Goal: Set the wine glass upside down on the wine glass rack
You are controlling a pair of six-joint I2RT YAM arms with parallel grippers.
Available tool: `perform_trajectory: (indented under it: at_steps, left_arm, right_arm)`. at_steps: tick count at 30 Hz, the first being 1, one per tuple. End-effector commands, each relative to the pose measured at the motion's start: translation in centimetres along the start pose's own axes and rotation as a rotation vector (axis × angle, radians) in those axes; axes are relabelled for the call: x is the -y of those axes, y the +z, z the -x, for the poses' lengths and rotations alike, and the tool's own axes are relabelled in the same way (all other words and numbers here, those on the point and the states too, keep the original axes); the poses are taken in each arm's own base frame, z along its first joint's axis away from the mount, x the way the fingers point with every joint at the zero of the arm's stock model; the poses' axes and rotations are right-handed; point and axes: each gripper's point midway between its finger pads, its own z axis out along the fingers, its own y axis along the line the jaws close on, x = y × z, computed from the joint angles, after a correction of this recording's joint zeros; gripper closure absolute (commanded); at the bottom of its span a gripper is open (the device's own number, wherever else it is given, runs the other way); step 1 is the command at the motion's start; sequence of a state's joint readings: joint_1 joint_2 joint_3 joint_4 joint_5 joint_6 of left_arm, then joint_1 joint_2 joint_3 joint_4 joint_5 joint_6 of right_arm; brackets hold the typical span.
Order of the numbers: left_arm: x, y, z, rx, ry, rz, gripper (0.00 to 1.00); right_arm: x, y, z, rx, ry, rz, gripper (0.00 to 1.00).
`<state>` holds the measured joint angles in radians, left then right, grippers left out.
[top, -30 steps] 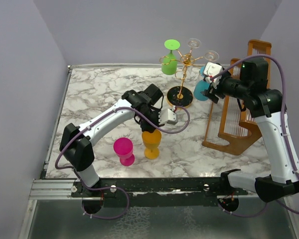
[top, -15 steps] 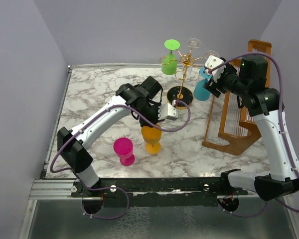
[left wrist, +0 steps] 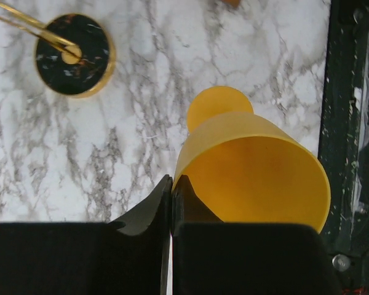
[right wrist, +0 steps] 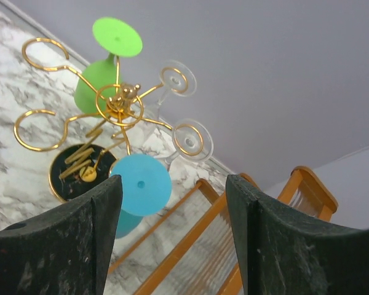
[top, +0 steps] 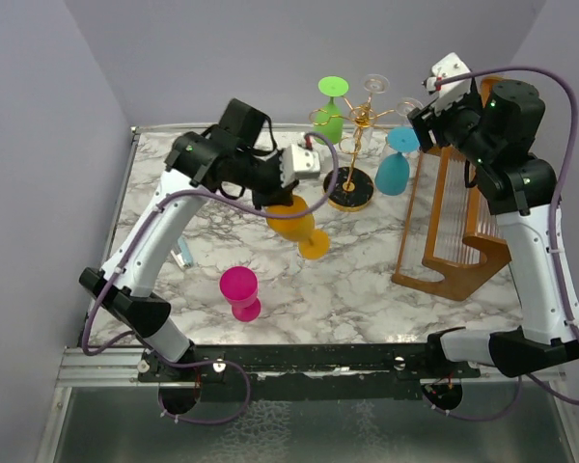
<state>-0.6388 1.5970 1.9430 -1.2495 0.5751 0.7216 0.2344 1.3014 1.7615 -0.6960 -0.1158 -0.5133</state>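
The gold wine glass rack [top: 353, 145] stands at the back on its round black base [top: 349, 189]. A green glass [top: 329, 118] and two clear glasses hang from it upside down. My left gripper [top: 283, 196] is shut on the rim of an orange wine glass [top: 295, 218] and holds it tilted above the table, left of the rack base. In the left wrist view the fingers [left wrist: 150, 209] pinch the orange glass's [left wrist: 258, 172] rim. My right gripper [top: 423, 118] is open and empty, raised above an upside-down blue glass [top: 394, 169]. The blue glass hangs from the rack too.
A pink glass [top: 240, 292] stands at the front of the marble table [top: 174, 183]. A brown wooden slatted frame [top: 454, 241] stands at the right, also in the right wrist view [right wrist: 197, 246]. A small blue-white object [top: 181, 256] lies at the left.
My left arm has lifted the orange glass off the table and tilted it, moving up and back. My right gripper has risen away from the blue glass.
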Motion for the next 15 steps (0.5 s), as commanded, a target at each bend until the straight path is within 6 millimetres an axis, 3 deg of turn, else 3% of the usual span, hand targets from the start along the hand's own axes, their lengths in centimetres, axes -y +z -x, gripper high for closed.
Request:
perform_trajectory:
  at_steps: [1, 7, 15]
  left_arm:
    - [-2.4, -4.8, 3.7, 0.225, -0.092, 0.062, 1.0]
    - [-5.9, -8.1, 5.1, 0.356, -0.174, 0.195, 1.0]
    - [-10.7, -9.9, 6.2, 0.44, -0.286, 0.423, 1.0]
  right_arm:
    - [1.3, -0.3, 2.7, 0.084, 0.125, -0.055, 0.32]
    - [-2.1, 0.7, 4.2, 0.152, 0.178, 0.142, 0.33]
    - [-8.8, 2.7, 4.0, 0.168, 0.351, 0.49, 0.35]
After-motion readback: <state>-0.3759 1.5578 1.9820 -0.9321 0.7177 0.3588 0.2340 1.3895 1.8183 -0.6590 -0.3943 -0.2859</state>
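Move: The left hand already pinches the orange wine glass by its rim; the top of the rack it is carried towards lies about 22 cm to the right and 24 cm ahead, roughly level. Around it, the blue glass hangs some 30 cm right and 19 cm ahead, the green one 14 cm right and 30 cm ahead. From the empty right hand, the orange glass's middle is about 28 cm left, 13 cm back and 18 cm lower, and the blue glass 7 cm left, 7 cm ahead, 16 cm lower. Up and forward, about 8 cm each way and slightly left, the left hand carries the orange glass towards the rack, keeping its rim pinch while swinging some 30 degrees so the fingers point more level and the foot comes round. The right hand, open, lifts a little and sinks back as it slides about 6 cm left towards the orange glass, turning counter-clockwise. ##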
